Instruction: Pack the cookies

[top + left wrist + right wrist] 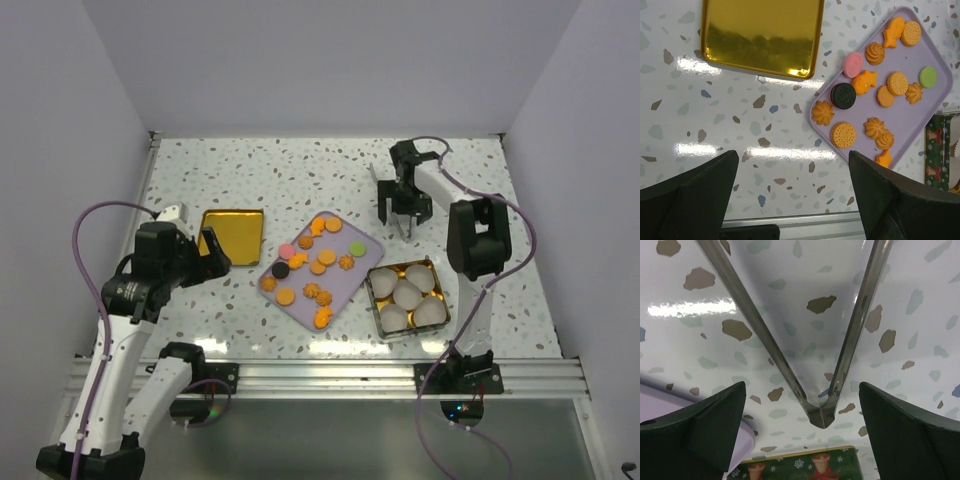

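The cookies [318,266] lie on a lavender tray [350,283] mid-table: mostly orange rounds and shaped ones, plus a pink one [853,64], a black one [843,95] and a green one [927,76]. My left gripper [215,255] hovers left of the tray, open and empty; in the left wrist view the gripper [792,200] has only bare table between its fingers. My right gripper [403,208] stands open over metal tongs [822,415] that lie flat on the table; their hinge end sits between its fingers [705,425], untouched.
A gold lid [232,235] lies upside down left of the tray [900,125]. A tin [376,305] holding several white paper cups [407,296] stands right of the tray; its green snowflake side [805,467] shows below the tongs. Walls enclose the table on three sides.
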`<state>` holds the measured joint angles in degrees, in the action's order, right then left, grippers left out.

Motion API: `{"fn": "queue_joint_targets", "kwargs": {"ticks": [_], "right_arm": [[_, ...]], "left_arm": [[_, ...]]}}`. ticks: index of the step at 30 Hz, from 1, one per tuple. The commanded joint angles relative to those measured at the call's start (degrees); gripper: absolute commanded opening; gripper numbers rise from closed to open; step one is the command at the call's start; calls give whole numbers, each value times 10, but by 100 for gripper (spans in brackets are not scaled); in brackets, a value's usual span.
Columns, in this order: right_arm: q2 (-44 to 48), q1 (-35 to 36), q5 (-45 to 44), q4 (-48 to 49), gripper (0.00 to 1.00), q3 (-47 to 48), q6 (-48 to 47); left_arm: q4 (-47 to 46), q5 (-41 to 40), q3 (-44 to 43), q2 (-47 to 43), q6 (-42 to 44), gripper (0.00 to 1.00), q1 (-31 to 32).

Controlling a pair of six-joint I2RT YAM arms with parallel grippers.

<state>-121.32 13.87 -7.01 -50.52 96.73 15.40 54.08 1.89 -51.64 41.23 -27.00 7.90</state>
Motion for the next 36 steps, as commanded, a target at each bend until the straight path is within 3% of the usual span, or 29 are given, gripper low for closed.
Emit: {"fn": "queue_joint_targets", "kwargs": {"ticks": [1, 12, 24, 29, 36], "right_arm": [[-32, -1, -20, 10, 99, 41, -2], [-122, 0, -35, -5, 97, 158, -6], [-71, 5, -80, 39, 54, 22, 7], [-29, 6, -80, 18, 46, 50, -4], [70, 17, -63, -43, 45, 112, -8]], "left_arm": [[-14, -12, 0, 3, -4, 97, 0], [10, -16, -30, 19, -7, 96, 0], [13, -25, -37, 18, -6, 96, 0], [8, -22, -43, 24, -4, 96, 0], [1, -8, -43, 18, -2, 96, 0]]}}
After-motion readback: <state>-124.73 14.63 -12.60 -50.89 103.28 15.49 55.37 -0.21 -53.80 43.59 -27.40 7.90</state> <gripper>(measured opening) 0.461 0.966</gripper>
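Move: The open tongs lie lengthways under the right hand, their middle about 6 cm ahead, in line with it and some 3 cm below. The Christmas box with the paper cups is roughly 21 cm behind the right hand and about 1 cm to its left; the lilac cookie tray's middle is about 24 cm left and 14 cm back. From the left hand the tongs are some 28 cm ahead, 45 cm right and 18 cm lower. Forward about 5 cm along the tongs and down some 2 cm, the right hand goes with its fingers wide, then shuts them to about half open, pinching the tongs' two arms together between the fingertips. While closing it eases back a couple of centimetres, then starts upward, still holding the tongs. ##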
